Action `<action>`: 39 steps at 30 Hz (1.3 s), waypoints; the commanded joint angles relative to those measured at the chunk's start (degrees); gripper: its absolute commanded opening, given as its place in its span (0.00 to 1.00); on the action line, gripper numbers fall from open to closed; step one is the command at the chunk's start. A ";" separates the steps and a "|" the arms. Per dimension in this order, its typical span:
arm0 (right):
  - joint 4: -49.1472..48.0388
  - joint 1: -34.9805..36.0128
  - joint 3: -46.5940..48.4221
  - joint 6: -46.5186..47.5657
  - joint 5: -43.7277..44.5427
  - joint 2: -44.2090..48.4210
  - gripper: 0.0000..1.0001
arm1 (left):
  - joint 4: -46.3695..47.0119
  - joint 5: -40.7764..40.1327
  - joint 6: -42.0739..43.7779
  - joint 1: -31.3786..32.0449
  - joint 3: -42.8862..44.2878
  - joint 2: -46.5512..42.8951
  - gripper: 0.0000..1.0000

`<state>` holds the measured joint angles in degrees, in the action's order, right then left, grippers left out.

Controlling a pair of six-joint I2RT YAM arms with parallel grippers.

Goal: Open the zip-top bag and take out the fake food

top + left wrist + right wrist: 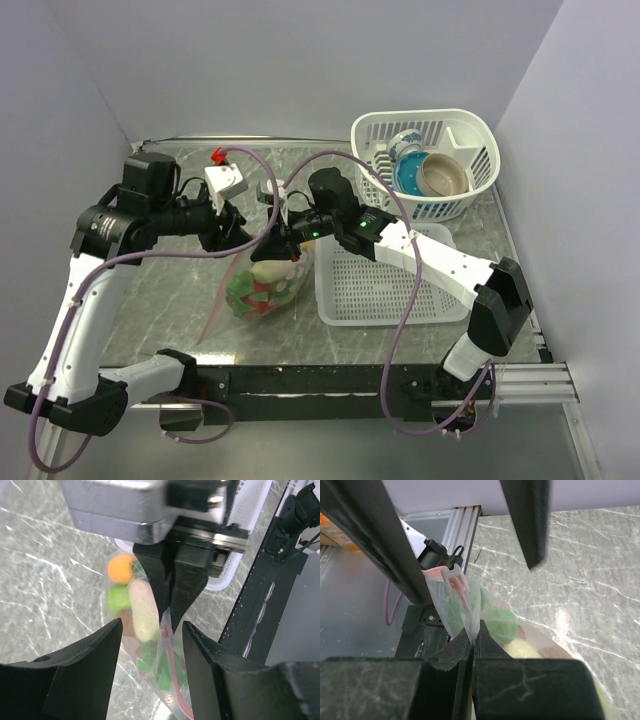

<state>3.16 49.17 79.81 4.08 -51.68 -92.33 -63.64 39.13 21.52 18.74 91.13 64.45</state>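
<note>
The zip-top bag hangs over the marble table, clear with a pinkish-red zip strip. The fake food fills its lower part: an orange, a green ball, a cream oblong and green pieces. My right gripper is shut on a thin fold of the bag's upper edge and holds it up. My left gripper is open, its fingers standing on either side of the bag's mouth, apart from the plastic.
A white slotted rectangular basket lies just right of the bag. A second white basket at the back right holds a blue-patterned cup and a tan bowl. A black rail runs along the near edge.
</note>
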 commanded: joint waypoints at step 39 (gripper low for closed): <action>-22.76 -6.45 3.86 -16.37 0.10 -0.74 0.00 | 1.03 -9.69 1.61 -0.02 -4.91 -3.88 0.41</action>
<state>-9.96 42.89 81.06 -7.51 -48.03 -92.58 -66.67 31.20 24.32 18.74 87.31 62.70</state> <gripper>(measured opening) 0.009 0.331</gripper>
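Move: Just off the left fingertips, the zip slider sits about 3 cm to the left hand's right, 1 cm back and 2 cm below; the fake food, still in the bag, hangs roughly 12 cm below that hand, 4 cm to its right and level in reach. From the right hand, which already pinches the bag by its zip end, the slider is some 3 cm left, 1 cm back and about level in height; the food is about 12 cm straight below, and the white tray's middle some 27 cm right, level in reach and 17 cm down. Narrowing its open fingers by about half around the bag's zip strip, the left hand first nearly holds its place, then eases 2 cm left and down. The right hand keeps its shut pinch on the bag and, after staying almost still, draws it some 6 cm forward and 4 cm up, away from the left fingers, swinging clockwise about 10 degrees. ##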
